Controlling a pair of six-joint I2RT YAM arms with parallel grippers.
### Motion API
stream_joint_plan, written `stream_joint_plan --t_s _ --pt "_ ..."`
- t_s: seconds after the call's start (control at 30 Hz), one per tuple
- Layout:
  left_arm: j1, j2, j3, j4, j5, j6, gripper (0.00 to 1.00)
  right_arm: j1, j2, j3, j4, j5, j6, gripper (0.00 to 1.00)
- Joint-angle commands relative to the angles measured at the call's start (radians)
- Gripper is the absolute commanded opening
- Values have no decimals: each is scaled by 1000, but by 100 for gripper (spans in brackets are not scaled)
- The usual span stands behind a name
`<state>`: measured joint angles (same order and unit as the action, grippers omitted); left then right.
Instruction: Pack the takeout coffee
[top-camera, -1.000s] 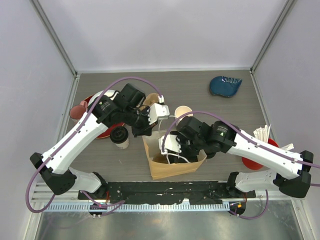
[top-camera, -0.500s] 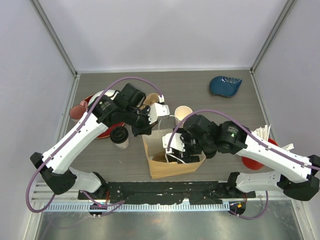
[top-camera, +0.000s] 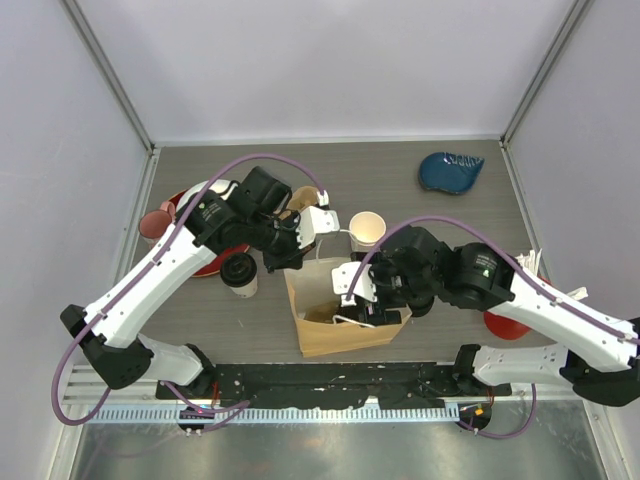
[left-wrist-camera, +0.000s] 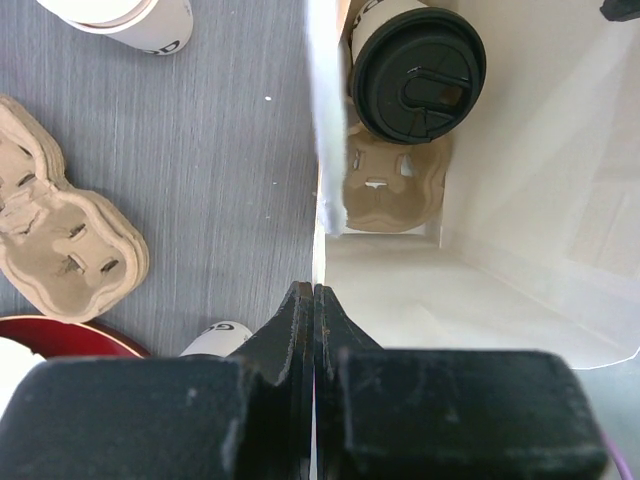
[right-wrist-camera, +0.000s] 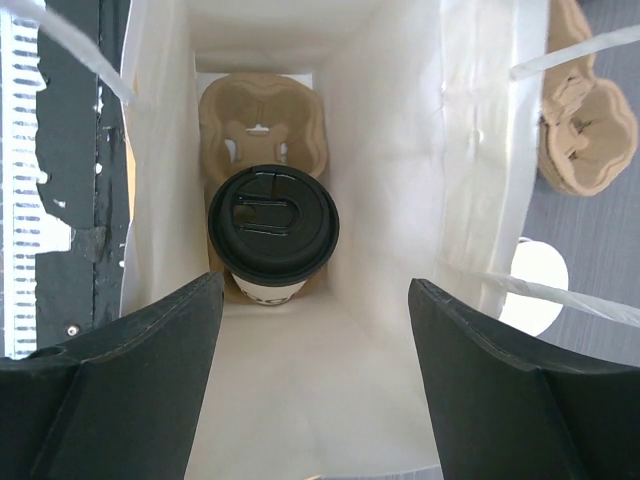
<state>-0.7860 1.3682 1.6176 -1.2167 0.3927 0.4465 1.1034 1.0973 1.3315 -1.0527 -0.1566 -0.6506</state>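
Note:
One takeout coffee cup (right-wrist-camera: 272, 225), white with a black sip lid, stands in a cardboard carrier (right-wrist-camera: 262, 125) at the bottom of the brown paper bag (top-camera: 340, 340). My right gripper (right-wrist-camera: 315, 300) hangs open above the bag's mouth, clear of the cup, with nothing between its fingers. My left gripper (left-wrist-camera: 315, 300) is shut on the bag's rim (left-wrist-camera: 318, 190), and the same cup (left-wrist-camera: 415, 75) shows inside. A second lidded cup (top-camera: 239, 272) stands on the table left of the bag.
A lidless paper cup (top-camera: 367, 230) stands behind the bag, next to a stack of cardboard carriers (top-camera: 300, 200). Red plates lie at the left (top-camera: 190, 262) and right (top-camera: 505, 325). A blue object (top-camera: 450, 172) lies at the back right.
My right gripper has opened wider and drawn up out of the bag, leaving the lidded cup in the carrier. The left arm has not moved.

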Motion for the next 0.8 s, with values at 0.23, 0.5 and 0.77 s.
stream_joint_plan --t_s 0.23,0.5,0.77 --pt "-4 3 36 16 -6 12 0 4 -80 34 143 15 39 80" --pt "-4 5 34 20 -8 12 0 3 -93 41 233 91 111 80" --pt "-6 2 30 23 -12 12 0 3 -102 61 341 193 190 80"
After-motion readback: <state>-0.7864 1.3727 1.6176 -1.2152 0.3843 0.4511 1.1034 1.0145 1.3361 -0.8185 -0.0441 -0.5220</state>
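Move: The packed coffee cup that my open right hand is leaving stands inside the bag, about level with it, some 5 cm to its left and 18 cm below. Outside the bag, the empty cups stand about 17 cm ahead, level sideways and 19 cm below, and the black lids some 4 cm ahead, 11 cm to the right and 22 cm below. From my left hand, the packed cup is about 5 cm back, 13 cm right and 18 cm below. I draw my empty right hand up and away from the packed cup, about 6 cm, bearing forward later on and slightly left, with the fingers staying wide open. As I rise, the fingertips swing up towards the left and the wrist turns a little clockwise, some 20 degrees altogether. My left hand stays put, still pinching the bag's rim. ##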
